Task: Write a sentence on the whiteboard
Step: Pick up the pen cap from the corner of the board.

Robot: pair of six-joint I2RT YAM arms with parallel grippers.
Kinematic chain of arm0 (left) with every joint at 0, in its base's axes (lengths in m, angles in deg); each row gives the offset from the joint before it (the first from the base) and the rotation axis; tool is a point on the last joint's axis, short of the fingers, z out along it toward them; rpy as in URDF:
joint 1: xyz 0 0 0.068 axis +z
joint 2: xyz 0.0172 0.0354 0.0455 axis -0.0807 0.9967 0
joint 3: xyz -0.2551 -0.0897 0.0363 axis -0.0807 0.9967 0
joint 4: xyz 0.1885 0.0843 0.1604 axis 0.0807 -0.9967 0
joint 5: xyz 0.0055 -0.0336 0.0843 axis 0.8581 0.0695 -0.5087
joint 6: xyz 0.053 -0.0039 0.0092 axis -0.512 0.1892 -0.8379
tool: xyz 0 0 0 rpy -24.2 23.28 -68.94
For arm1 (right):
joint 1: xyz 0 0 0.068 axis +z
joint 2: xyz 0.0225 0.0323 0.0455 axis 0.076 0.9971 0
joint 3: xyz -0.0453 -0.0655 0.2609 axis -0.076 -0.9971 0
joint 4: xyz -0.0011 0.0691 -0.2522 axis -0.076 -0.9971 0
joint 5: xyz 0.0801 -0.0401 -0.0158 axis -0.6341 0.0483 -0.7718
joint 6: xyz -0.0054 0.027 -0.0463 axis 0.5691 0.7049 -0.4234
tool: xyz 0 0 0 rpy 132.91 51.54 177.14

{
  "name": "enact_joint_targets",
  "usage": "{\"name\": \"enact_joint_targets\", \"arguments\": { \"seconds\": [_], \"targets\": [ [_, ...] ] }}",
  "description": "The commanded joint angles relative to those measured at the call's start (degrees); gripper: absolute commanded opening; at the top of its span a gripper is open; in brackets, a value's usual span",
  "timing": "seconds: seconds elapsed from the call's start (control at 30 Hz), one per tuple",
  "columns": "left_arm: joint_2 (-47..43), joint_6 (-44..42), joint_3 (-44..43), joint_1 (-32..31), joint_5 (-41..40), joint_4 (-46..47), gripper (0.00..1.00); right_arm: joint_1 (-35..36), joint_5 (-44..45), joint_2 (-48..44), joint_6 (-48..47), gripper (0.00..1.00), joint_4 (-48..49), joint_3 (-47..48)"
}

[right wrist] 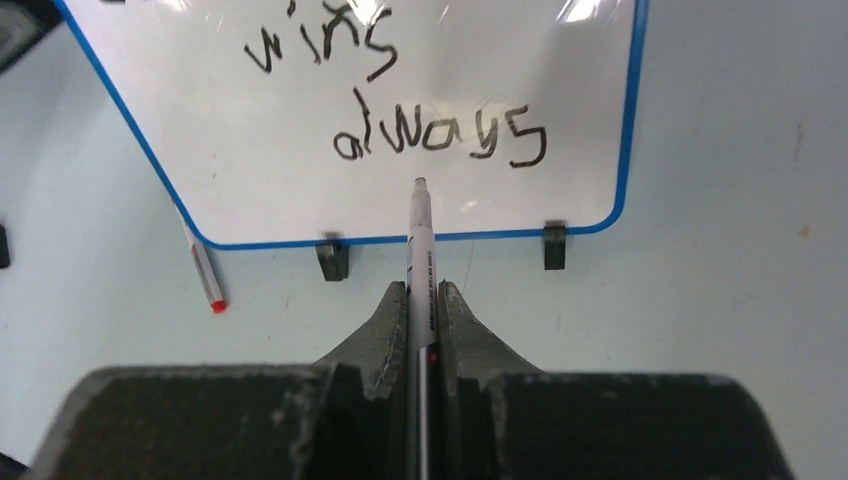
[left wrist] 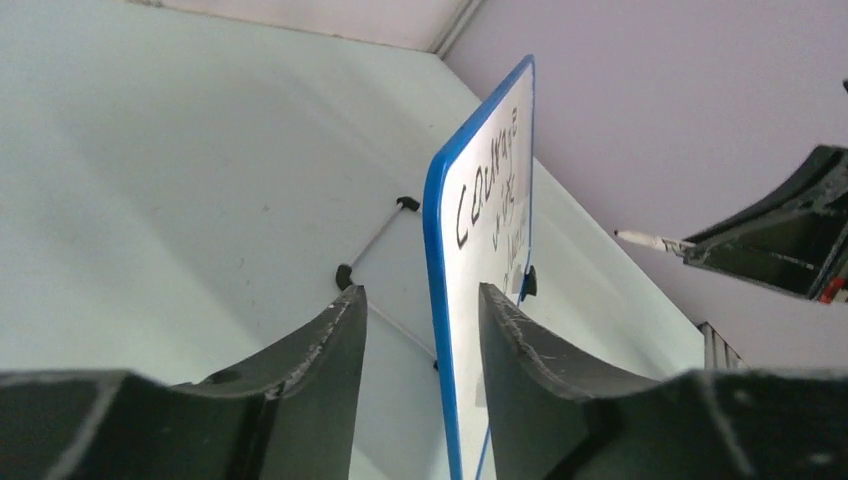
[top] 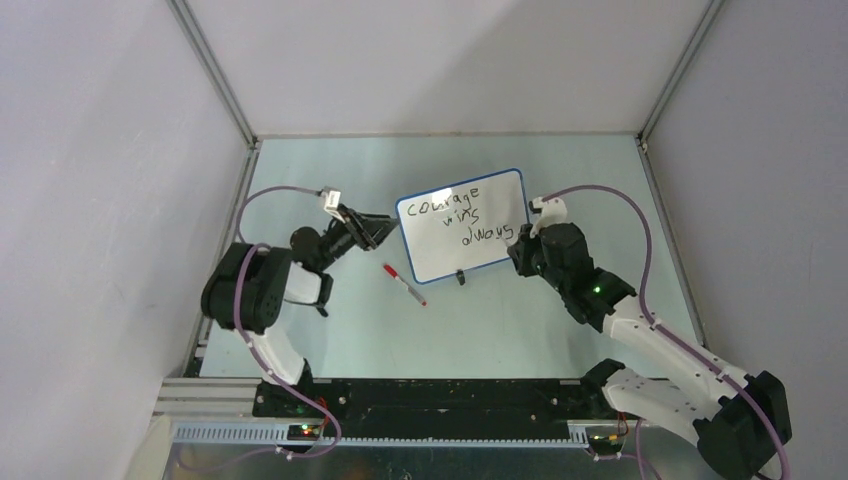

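Observation:
The whiteboard (top: 478,243), white with a blue rim, stands tilted on the table. The sentence (top: 452,214) "courage wins always" runs across it in black. My left gripper (top: 385,232) is at the board's left edge. In the left wrist view its fingers (left wrist: 330,330) straddle the blue rim (left wrist: 436,250), with a gap on each side, so it is open. My right gripper (right wrist: 422,290) is shut on a white marker (right wrist: 420,240). The marker's tip is just below the word "always" (right wrist: 440,140), close to the whiteboard (right wrist: 280,200).
A second pen with a red end (top: 404,284) lies on the table in front of the board's left corner; it also shows in the right wrist view as the pen (right wrist: 205,275). Two black feet (right wrist: 332,258) prop the board. Enclosure walls surround the table.

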Motion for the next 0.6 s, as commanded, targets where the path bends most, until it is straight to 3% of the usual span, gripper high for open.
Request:
{"name": "enact_joint_targets", "arguments": {
  "seconds": [0.0,0.13,0.23,0.47,0.57],
  "targets": [
    [-11.2,-6.7,4.8,0.3,-9.1,-5.7,0.54,1.7,-1.3,-2.2,-0.9,0.00,5.3,-1.9],
    [-24.8,-8.5,7.3,0.0,-15.0,-21.1,0.61,3.1,-1.6,-3.0,-1.3,0.00,5.5,-2.0],
    [-33.2,-11.2,6.5,-1.8,-20.3,-44.5,0.64,4.1,-1.5,-4.1,-1.3,0.00,5.9,-2.4],
    [-58.0,-8.0,2.8,-4.6,-50.7,-91.7,0.77,5.6,-1.6,-6.9,-0.8,0.00,7.8,-4.7],
    [-66.6,-2.1,2.6,-4.6,-59.3,-101.0,0.96,6.3,-1.0,-7.6,-0.9,0.00,8.9,-5.7]
  ]
}}
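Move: The pen cap lies on the table about 18 cm to the left of the left hand, 14 cm back and 15 cm below it. From that hand the red marker is about 7 cm back, level sideways and 14 cm down; the whiteboard's middle is some 14 cm right, 2 cm ahead and 5 cm lower. From the right hand the cap is roughly 42 cm left, 5 cm back and 17 cm down. The left hand, its fingers already half open astride the whiteboard's upper left edge, backs off the board and swings some 10 cm left and 6 cm back towards the pen cap, first rising about 5 cm and then sinking most of that again, while the wrist turns roughly 35 degrees counter-clockwise, tips down late on, and the fingers spread nearly fully. The right hand keeps its grip on the uncapped marker clear of the board and eases about 3 cm back and left, dipping slightly before it rises, its tip lifting a little. ##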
